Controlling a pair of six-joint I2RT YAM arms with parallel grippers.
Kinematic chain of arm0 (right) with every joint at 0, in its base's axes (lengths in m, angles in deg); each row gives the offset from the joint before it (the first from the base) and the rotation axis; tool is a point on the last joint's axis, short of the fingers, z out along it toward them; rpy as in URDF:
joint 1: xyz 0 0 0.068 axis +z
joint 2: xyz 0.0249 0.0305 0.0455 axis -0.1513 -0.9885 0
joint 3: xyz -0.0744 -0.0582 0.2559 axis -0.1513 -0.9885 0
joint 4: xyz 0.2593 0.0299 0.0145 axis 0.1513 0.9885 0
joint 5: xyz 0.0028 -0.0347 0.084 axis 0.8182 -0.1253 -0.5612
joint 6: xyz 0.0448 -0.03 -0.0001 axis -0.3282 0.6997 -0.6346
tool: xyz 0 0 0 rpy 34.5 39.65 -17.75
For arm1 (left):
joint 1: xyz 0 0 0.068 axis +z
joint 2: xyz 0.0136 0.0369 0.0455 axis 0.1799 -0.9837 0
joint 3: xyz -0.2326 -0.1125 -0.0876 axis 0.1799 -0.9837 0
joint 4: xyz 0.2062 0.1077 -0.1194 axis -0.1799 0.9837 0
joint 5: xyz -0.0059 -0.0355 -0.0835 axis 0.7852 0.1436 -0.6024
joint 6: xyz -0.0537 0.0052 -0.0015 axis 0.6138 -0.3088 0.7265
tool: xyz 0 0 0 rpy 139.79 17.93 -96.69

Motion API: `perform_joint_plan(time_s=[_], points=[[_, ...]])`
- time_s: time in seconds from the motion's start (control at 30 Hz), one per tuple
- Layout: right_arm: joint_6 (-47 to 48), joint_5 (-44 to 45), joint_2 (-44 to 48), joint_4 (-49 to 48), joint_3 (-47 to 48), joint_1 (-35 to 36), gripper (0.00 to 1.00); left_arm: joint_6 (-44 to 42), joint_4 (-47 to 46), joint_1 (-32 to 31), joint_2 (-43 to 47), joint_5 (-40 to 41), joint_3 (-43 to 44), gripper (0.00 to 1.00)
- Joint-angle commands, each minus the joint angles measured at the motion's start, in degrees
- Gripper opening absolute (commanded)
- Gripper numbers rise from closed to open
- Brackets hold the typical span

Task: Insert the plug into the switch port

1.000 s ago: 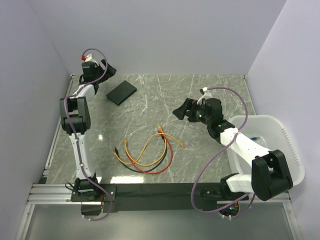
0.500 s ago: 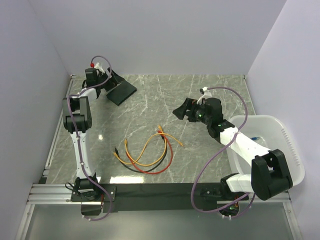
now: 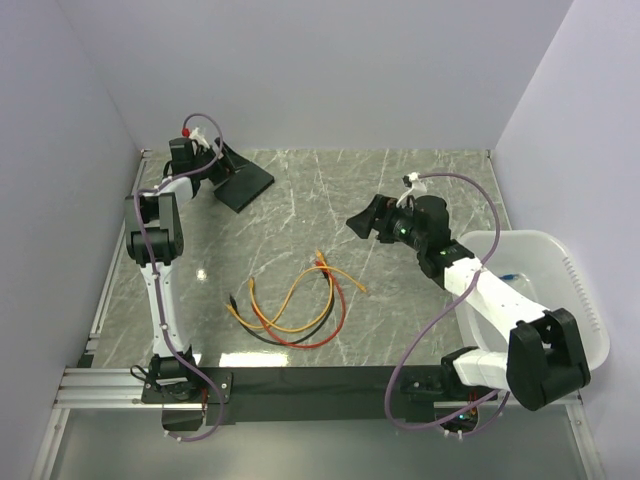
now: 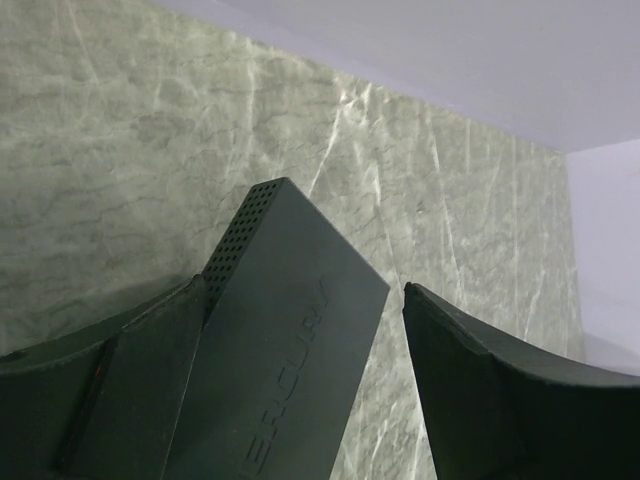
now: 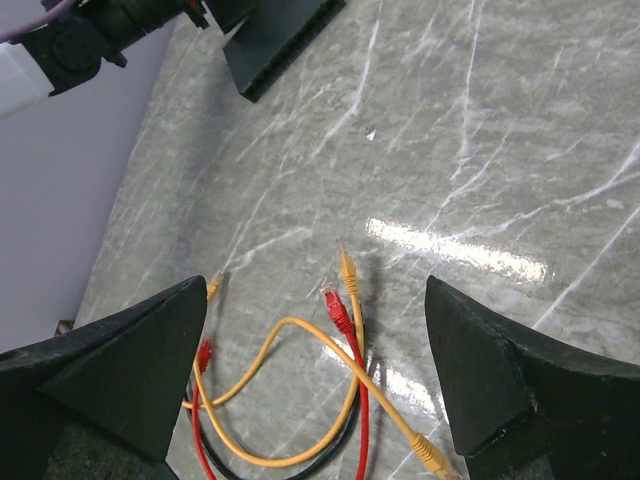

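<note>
The switch point(image 3: 250, 186), a flat matte-black box, lies at the back left of the marble table. My left gripper point(image 3: 222, 166) straddles its near end. In the left wrist view the switch point(image 4: 290, 340) rests against the left finger point(image 4: 130, 390), a strip of table shows before the right finger point(image 4: 500, 390), and my left gripper point(image 4: 300, 290) is slightly closed. My right gripper point(image 3: 363, 222) hovers open mid-table, empty. Below my right gripper point(image 5: 315, 285) lie yellow, red and black cables point(image 5: 300, 400), with a yellow plug point(image 5: 347, 268) and a red plug point(image 5: 336, 310) side by side. The switch's sockets are hidden.
The cable bundle point(image 3: 295, 300) lies loosely coiled in the middle front of the table. A white plastic bin point(image 3: 560, 300) stands at the right edge, beside the right arm. Walls close the back and both sides.
My left gripper has swung from the back-left corner over to the switch and now straddles it, its jaws narrowing a little. The right arm has barely moved.
</note>
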Motion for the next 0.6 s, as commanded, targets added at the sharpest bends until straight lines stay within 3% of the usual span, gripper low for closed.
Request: perform_joint_plan(time_s=[0.0, 0.2, 0.4, 0.57], points=[[0.72, -0.33, 2.14, -0.60, 1.02, 0.34, 0.95, -1.72, 6.60, -0.84, -1.34, 0.27, 3.92, 0.86], [1.25, -0.33, 1.87, 0.46, 1.64, 0.43, 0.95, -4.02, 16.65, -3.30, -8.73, -0.60, 17.13, 0.85], [2.39, -2.43, 2.05, 1.60, 2.52, 0.60, 0.95, -1.12, 8.31, -4.35, -4.27, -6.13, 6.97, 0.84], [3.36, -2.35, 2.49, 2.04, 2.87, 2.18, 0.95, -4.98, 7.60, -7.43, -1.98, -8.78, 3.78, 0.84]])
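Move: The switch lies just under my open left hand, its middle some 3 cm back, 2 cm to the right and about 4 cm below, with its vented long side by my left finger. The red and yellow plugs by the top of the cable heap are about 25 cm back and 26 cm to the right; another yellow plug is roughly 33 cm back and 8 cm right. From my right hand the switch is about 25 cm ahead and 31 cm to the left. I sweep my left hand about 5 cm to the right, sinking 2 cm; it first edges forward, then draws back some 3 cm as it turns around 10 degrees clockwise. My fingers stay wide open astride the switch, and the left one comes against its vented side and pushes it along. ##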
